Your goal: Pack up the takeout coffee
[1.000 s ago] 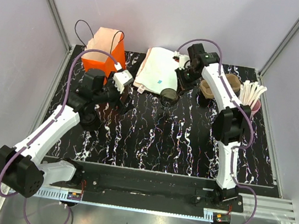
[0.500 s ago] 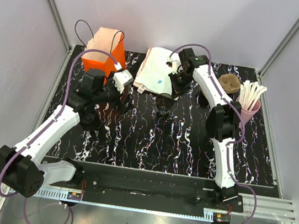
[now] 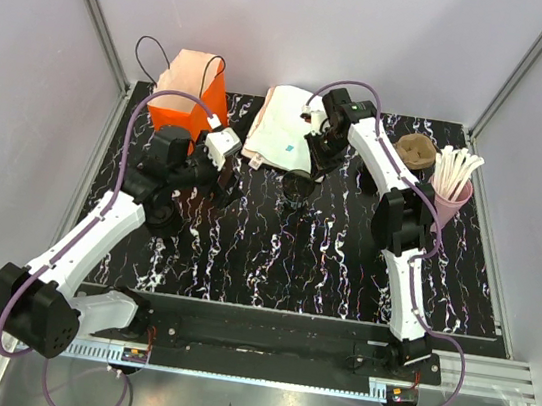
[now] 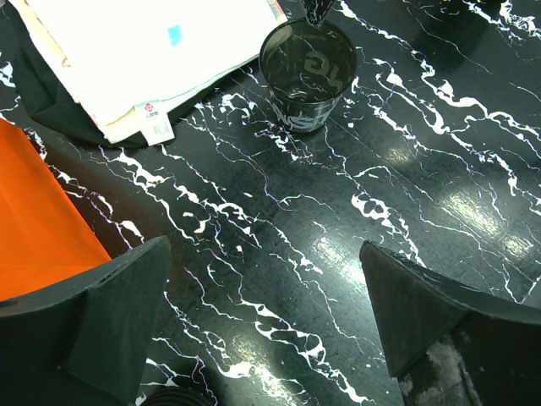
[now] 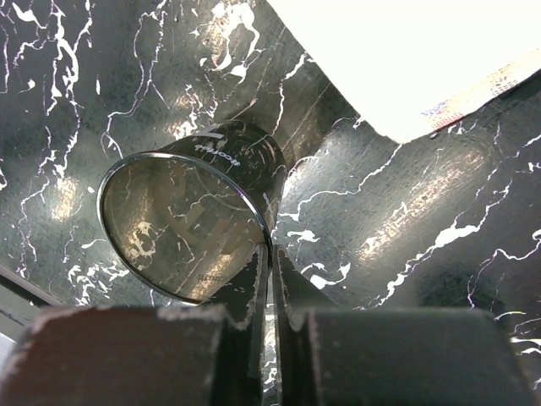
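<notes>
The takeout coffee (image 3: 299,184) is a small glossy black cup with a round rim, down at the table just in front of the white folded cloth. My right gripper (image 3: 309,168) comes at it from behind. In the right wrist view the right gripper (image 5: 272,271) is shut on the cup (image 5: 190,224), with one finger inside the rim and one outside. The left wrist view shows the cup (image 4: 306,72) standing open-topped ahead. My left gripper (image 4: 266,321) is wide open with only bare table between its fingers. It hangs left of the cup, the left gripper (image 3: 225,186) well apart from it.
An orange paper bag (image 3: 190,96) with dark handles stands open at the back left. A white folded cloth stack (image 3: 287,127) lies on dark cloth behind the cup. A brown pulp carrier (image 3: 416,151) and a pink cup of white sticks (image 3: 455,189) sit at the back right. A flat black disc (image 3: 161,213) lies under the left arm.
My right arm has come down and slightly left with the cup in its grip. The left arm has stayed put and open.
</notes>
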Controlling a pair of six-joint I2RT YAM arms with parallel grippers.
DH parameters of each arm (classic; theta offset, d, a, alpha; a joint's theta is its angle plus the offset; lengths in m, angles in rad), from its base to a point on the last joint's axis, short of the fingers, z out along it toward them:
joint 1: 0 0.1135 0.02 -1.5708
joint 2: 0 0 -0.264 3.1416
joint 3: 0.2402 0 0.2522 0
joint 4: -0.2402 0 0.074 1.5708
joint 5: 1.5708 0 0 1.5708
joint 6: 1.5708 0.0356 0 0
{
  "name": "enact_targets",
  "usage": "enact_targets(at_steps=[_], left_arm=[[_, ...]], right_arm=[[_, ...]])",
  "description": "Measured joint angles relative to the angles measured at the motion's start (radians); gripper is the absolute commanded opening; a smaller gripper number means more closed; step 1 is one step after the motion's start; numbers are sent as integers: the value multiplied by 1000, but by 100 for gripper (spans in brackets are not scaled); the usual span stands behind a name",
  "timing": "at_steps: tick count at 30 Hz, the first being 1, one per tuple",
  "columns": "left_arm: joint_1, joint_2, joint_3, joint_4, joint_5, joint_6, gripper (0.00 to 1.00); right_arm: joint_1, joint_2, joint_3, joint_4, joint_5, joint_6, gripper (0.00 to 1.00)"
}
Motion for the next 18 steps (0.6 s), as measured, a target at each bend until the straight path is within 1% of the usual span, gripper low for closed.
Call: enact_targets(at_steps=[2, 5, 8, 9, 11, 12, 15, 16, 18], left_arm=[[0, 0, 0, 2, 0, 0, 99], [0, 0, 0, 2, 0, 0, 99], [0, 0, 0, 2, 0, 0, 99], [0, 0, 0, 2, 0, 0, 99], [0, 0, 0, 2, 0, 0, 99], [0, 0, 0, 2, 0, 0, 99], [0, 0, 0, 2, 0, 0, 99], [0, 0, 0, 2, 0, 0, 99], [1, 0, 0, 2, 0, 0, 99]], right_arm=[[0, 1, 1, -1, 5, 1, 13], [0, 2, 2, -1, 5, 2, 20], [1, 2, 2, -1, 6, 0, 31], [1, 2, 2, -1, 6, 2, 36], [1, 2, 3, -1, 7, 1, 41], [1, 2, 4, -1, 7, 0, 46], [2, 2, 11, -5, 7, -3, 55], [2, 2, 14, -5, 8, -5, 63], [2, -1, 19, -10, 8, -10, 71]])
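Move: The black cup stands upright with its rim between the nearly shut right fingertips; its middle lies about 4 cm left, 2 cm back and 5 cm below that hand. From the right hand, the folded cloth's middle is some 14 cm ahead, 6 cm left and 10 cm below; the cup carrier is about 14 cm ahead, 23 cm right and 8 cm below. From the left hand, the cup lies roughly 11 cm ahead, 16 cm right and 17 cm lower. Hold the right gripper in place over the cup's rim, without turning it, and spread its fingers from almost shut to a bit over half open so they let go of the rim, one on the cup's side and one outside. Ease the hand up by only about half a centimetre as they part. ##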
